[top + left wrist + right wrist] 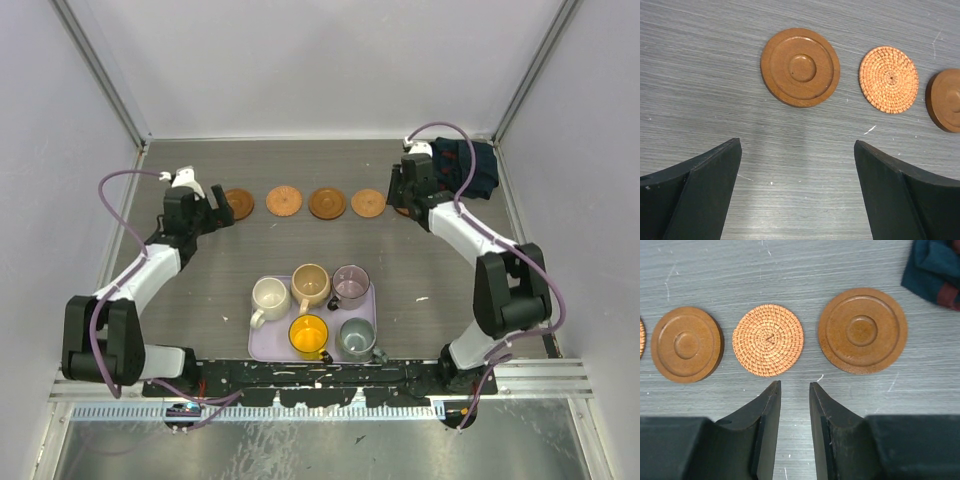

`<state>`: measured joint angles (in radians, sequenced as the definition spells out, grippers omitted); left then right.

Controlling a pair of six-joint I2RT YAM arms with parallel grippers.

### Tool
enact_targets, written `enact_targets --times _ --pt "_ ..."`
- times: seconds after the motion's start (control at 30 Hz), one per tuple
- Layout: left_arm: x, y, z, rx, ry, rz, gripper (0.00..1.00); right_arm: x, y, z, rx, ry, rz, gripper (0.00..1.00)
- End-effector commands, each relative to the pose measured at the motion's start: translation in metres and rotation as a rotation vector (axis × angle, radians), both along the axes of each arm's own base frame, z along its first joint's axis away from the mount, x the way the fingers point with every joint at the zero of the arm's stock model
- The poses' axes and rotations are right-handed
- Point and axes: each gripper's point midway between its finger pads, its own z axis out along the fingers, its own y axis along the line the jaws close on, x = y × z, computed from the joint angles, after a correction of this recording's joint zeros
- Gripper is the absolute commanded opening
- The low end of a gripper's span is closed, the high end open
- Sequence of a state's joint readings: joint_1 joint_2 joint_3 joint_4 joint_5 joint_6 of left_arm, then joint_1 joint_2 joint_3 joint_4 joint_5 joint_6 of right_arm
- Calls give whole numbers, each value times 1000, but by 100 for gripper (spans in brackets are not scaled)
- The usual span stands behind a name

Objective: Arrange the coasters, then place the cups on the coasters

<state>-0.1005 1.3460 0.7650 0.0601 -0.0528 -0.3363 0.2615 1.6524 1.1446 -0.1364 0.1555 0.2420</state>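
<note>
Five round coasters lie in a row across the far part of the table. From the left they are a dark wooden one (238,203) (800,67), a woven one (284,202) (888,79), a wooden one (327,203) (687,344), a woven one (368,203) (768,340), and a wooden one (862,331) that the right arm mostly covers from above. Five cups stand on the lavender tray (262,350): cream (270,298), tan (311,286), mauve (351,285), yellow (309,335), grey-green (356,338). My left gripper (797,145) (218,210) is wide open and empty, just short of the leftmost coaster. My right gripper (794,384) (402,200) hovers before the two rightmost coasters, jaws narrowly apart and empty.
A dark blue cloth (470,165) (935,270) lies bunched in the far right corner, close behind the right wrist. White walls with metal frame posts close in the table on three sides. The tray sits near the front edge between the arm bases.
</note>
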Motion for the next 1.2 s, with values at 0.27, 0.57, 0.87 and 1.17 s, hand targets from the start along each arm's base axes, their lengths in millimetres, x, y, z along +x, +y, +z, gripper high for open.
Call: enact_targets --times 0.27,0.57,0.87,1.17 --pt "-40 -35 43 28 -102 -108 95 -44 -25 54 29 -151 -82 37" --pt "-83 -52 43 18 -95 -156 95 -87 -20 69 89 -171 -9 37" --pt "-115 -75 35 -27 -67 -237 95 -128 1 59 158 -101 126 37" --pt "-161 -105 10 4 -37 -310 95 -185 45 44 122 -6 252 41"
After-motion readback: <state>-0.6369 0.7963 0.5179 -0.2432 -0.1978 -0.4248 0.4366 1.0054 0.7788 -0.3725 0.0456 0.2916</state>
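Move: From the left hand the white cup lies about 18 cm back, 11 cm to the right and 9 cm lower; the beige cup is 15 cm back and 21 cm right, and the leftmost coaster some 7 cm ahead, nearly in line. From the right hand the mauve cup is roughly 20 cm back, 11 cm left, 9 cm lower. The grey cup stands 12 cm behind the mauve one, and the rightmost coaster sits 4 cm ahead and 5 cm right of the hand. Touching nothing, both hands leave the coaster row for the cup tray. The left, wide open, lifts a little, pulls back about 15 cm and swings right, then sinks towards the white cup while turning some 20 degrees clockwise. The right rises about 6 cm and draws back about 16 cm, fingers still part-open, finally curving left towards the mauve cup, dipping slightly and turning counter-clockwise. ##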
